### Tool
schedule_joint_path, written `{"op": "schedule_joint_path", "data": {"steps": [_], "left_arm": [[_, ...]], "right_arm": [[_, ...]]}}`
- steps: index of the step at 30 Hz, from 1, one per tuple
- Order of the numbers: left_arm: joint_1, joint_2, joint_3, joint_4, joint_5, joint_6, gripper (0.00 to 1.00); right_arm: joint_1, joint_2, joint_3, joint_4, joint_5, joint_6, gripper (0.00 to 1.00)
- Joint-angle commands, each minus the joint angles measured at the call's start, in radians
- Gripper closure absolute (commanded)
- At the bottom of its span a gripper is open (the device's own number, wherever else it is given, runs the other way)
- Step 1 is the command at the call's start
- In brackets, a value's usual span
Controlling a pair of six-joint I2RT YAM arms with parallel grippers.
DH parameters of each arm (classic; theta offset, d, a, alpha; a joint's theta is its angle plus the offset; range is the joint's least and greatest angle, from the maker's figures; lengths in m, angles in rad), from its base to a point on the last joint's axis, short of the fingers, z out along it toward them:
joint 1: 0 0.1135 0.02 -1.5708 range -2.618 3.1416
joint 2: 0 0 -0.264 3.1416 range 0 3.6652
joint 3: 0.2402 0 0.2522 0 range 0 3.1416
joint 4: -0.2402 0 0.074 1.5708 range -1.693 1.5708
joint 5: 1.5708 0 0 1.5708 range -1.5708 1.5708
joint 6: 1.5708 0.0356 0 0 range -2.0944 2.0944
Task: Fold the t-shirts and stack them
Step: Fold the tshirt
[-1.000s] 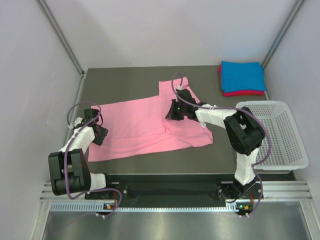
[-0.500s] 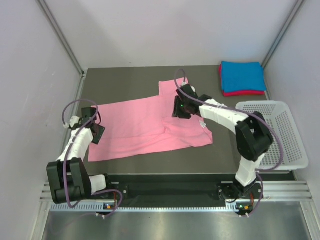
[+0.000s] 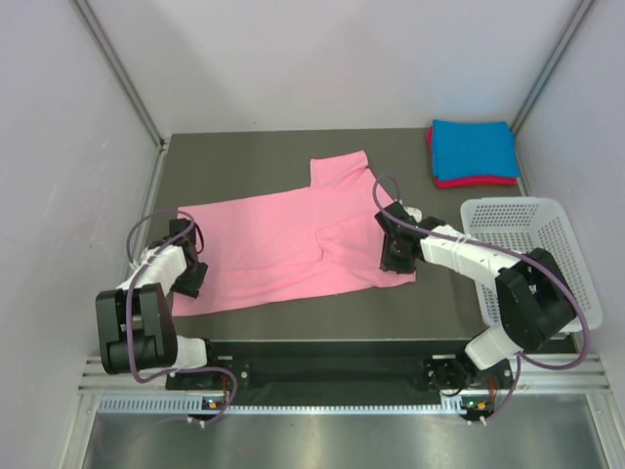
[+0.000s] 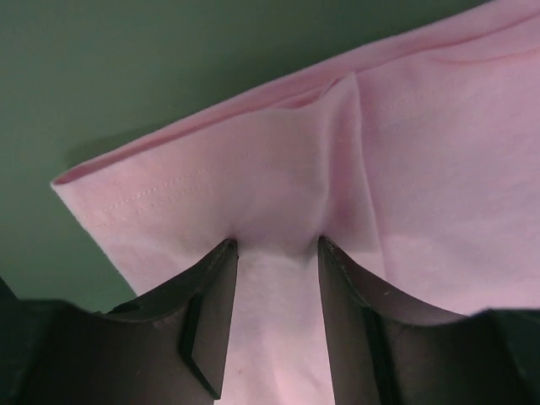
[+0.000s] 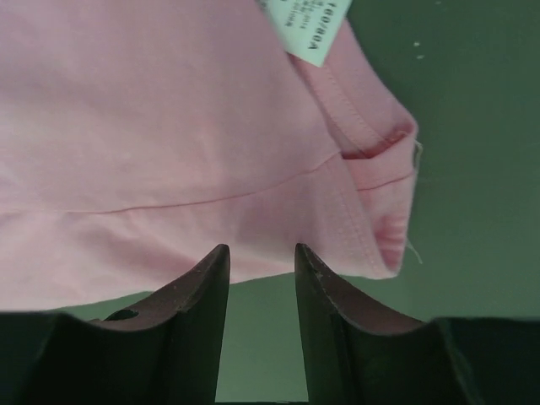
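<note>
A light pink t-shirt (image 3: pixel 273 244) lies spread flat across the middle of the table, one sleeve pointing to the back. My left gripper (image 3: pixel 187 278) rests on its left end. In the left wrist view its jaws (image 4: pixel 274 245) stand open, tips pressed onto the pink cloth (image 4: pixel 422 169), with a small ridge bunched ahead of them. My right gripper (image 3: pixel 394 259) is at the shirt's near right corner. It (image 5: pixel 260 249) is open over the hem of the pink cloth (image 5: pixel 169 126), with nothing held. A folded blue t-shirt (image 3: pixel 474 147) lies on a folded red one (image 3: pixel 469 182) at the back right.
A white mesh basket (image 3: pixel 547 264) stands at the right edge, close to my right arm. Grey walls and metal rails close in the table on the left, back and right. A white care label (image 5: pixel 308 25) sticks out near the shirt's corner.
My right gripper opened, left the shirt's middle and swung right and nearer to the near right corner. My left gripper shifted slightly nearer along the left end.
</note>
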Motion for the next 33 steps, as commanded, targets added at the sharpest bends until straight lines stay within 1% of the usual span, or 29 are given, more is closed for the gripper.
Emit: {"op": "schedule_joint_path", "data": {"steps": [1,5,12,19,24,28,31,32,33], "left_arm": [[0.003,0.059,0.002,-0.012,-0.089,-0.054,0.52],[0.003,0.147,0.039,-0.043,-0.144,-0.084,0.52],[0.003,0.219,0.073,-0.047,-0.252,-0.104,0.52],[0.002,0.241,0.114,-0.012,-0.229,-0.071,0.52],[0.002,0.201,0.169,-0.087,-0.19,-0.048,0.52],[0.002,0.126,0.287,-0.208,-0.195,-0.014,0.49],[0.002,0.045,0.346,-0.221,-0.192,0.023,0.49],[0.002,0.023,0.355,-0.197,-0.19,0.035,0.49],[0.002,0.004,0.361,-0.17,-0.186,0.078,0.48]], "right_arm": [[-0.018,-0.008,-0.029,0.016,0.107,-0.022,0.63],[-0.031,-0.005,-0.104,0.044,0.137,-0.022,0.64],[-0.031,-0.073,-0.221,0.037,0.212,0.032,0.67],[-0.02,-0.097,-0.23,0.016,0.221,0.045,0.68],[0.014,-0.129,-0.222,-0.013,0.207,0.076,0.68],[0.023,-0.154,-0.202,-0.048,0.225,0.093,0.68],[0.024,-0.186,-0.155,-0.091,0.242,0.069,0.65],[0.026,-0.204,-0.12,-0.097,0.241,0.058,0.64],[0.024,-0.214,-0.095,-0.105,0.245,0.044,0.63]]}}
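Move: My left hand is already down on the t-shirt, fingertips at cloth level: its left edge lies about 5 cm to the left, its near-left corner some 8 cm back and 5 cm left. My right hand hovers with its target, the near-right corner, about 7 cm to the right, 2 cm back and 3 cm below. From the right hand, the neck tag is some 9 cm ahead and 2 cm right, and the basket's middle roughly 44 cm right and 1 cm ahead. With fingers half open, my left hand slides low over the cloth about 3 cm towards the left edge and slightly forward, then lifts off nearly 6 cm while going farther forward. Meanwhile my right hand sinks about 3 cm as it goes right to the near-right corner, tilting a little, then eases back and right past the near edge and starts to rise, gripping nothing. ##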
